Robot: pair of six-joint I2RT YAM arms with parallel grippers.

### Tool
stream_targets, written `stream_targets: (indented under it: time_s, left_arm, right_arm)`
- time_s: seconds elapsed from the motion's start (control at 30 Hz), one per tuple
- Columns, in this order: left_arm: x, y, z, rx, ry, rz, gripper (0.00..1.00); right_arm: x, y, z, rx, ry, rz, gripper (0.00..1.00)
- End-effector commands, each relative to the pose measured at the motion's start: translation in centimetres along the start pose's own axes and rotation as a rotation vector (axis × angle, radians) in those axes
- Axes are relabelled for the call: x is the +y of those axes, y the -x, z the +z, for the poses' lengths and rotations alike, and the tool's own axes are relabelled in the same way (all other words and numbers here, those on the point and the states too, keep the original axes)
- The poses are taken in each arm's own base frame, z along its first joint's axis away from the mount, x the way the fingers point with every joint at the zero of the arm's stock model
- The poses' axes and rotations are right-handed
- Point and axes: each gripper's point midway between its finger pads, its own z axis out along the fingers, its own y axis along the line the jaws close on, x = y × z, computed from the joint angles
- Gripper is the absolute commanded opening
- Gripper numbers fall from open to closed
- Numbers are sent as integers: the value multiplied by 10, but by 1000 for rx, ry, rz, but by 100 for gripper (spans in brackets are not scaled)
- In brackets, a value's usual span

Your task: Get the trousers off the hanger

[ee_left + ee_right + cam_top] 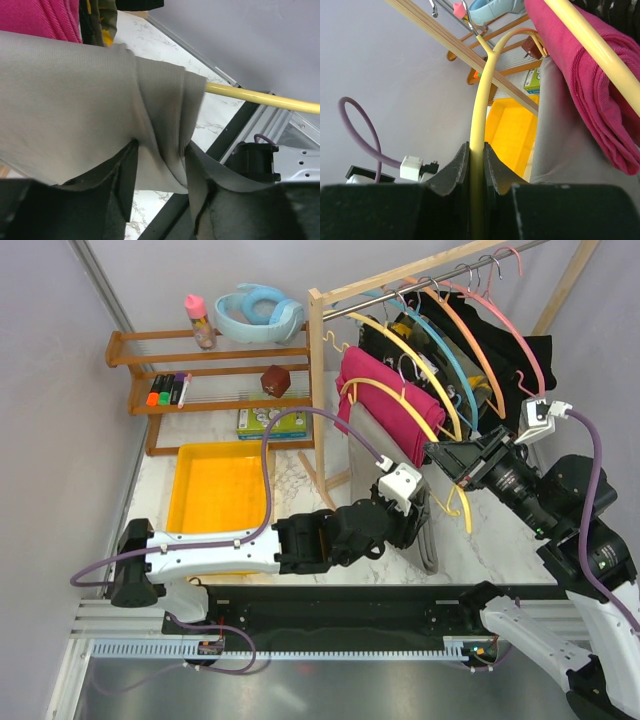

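Observation:
A yellow hanger (463, 505) is held off the rail, in front of it, and the grey trousers (430, 535) are draped over its bar. My right gripper (452, 458) is shut on that hanger's arm (479, 100), the rod pinched between both jaws. My left gripper (412, 508) is closing on a bunched fold of the grey trousers (75, 90) below the hanger bar (260, 96). Magenta trousers (390, 400) hang on the hanger behind. They also show in the right wrist view (590, 100). A camouflage pair (102, 20) and black ones (520, 350) hang further back.
The wooden rack post (318, 370) stands left of the hangers. A yellow tray (215, 490) lies on the marble table to the left. Behind it a wooden shelf (210, 370) carries markers, a pink bottle, a blue ring and a box. Walls close in on both sides.

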Motion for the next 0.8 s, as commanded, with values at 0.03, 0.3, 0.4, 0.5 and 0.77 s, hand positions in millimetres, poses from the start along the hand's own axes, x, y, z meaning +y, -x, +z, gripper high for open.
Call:
stream_targets:
  time_s: [0.03,0.3,0.4,0.5,0.77]
  left_arm:
    - [6,24,4,-50,28,-83,44]
    - [5,33,4,-60,7,-73,17]
    - [4,36,0,-53,-3,-60,2]
    - [2,42,-12,-54,-40,-53,2]
    - [8,56,-53,-82,-118,-49,2]
  right_arm:
    - [50,47,-23,-180,166,-13,0]
    - [47,42,-24,-171,161,-8,0]
    - [44,41,-24,-172,153,-10,0]
    - [35,39,-23,-170,119,-26,0]
    - [19,30,-23,-151,66,-62,0]
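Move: The grey trousers' near edge stands almost between the left hand's open fingers, about 1 cm ahead and 2 cm right, level. The hanger's gripped part is some 5 cm ahead, 5 right and 13 above that hand; the pink towel about 14 ahead, 2 left and 5 above. The right hand has the hanger in its fingers, the trousers' edge some 4 cm back, 3 left and 13 below. Left hand eases forward, pinches the trousers, then draws up and left about 3 cm; right still grips the hanger. ##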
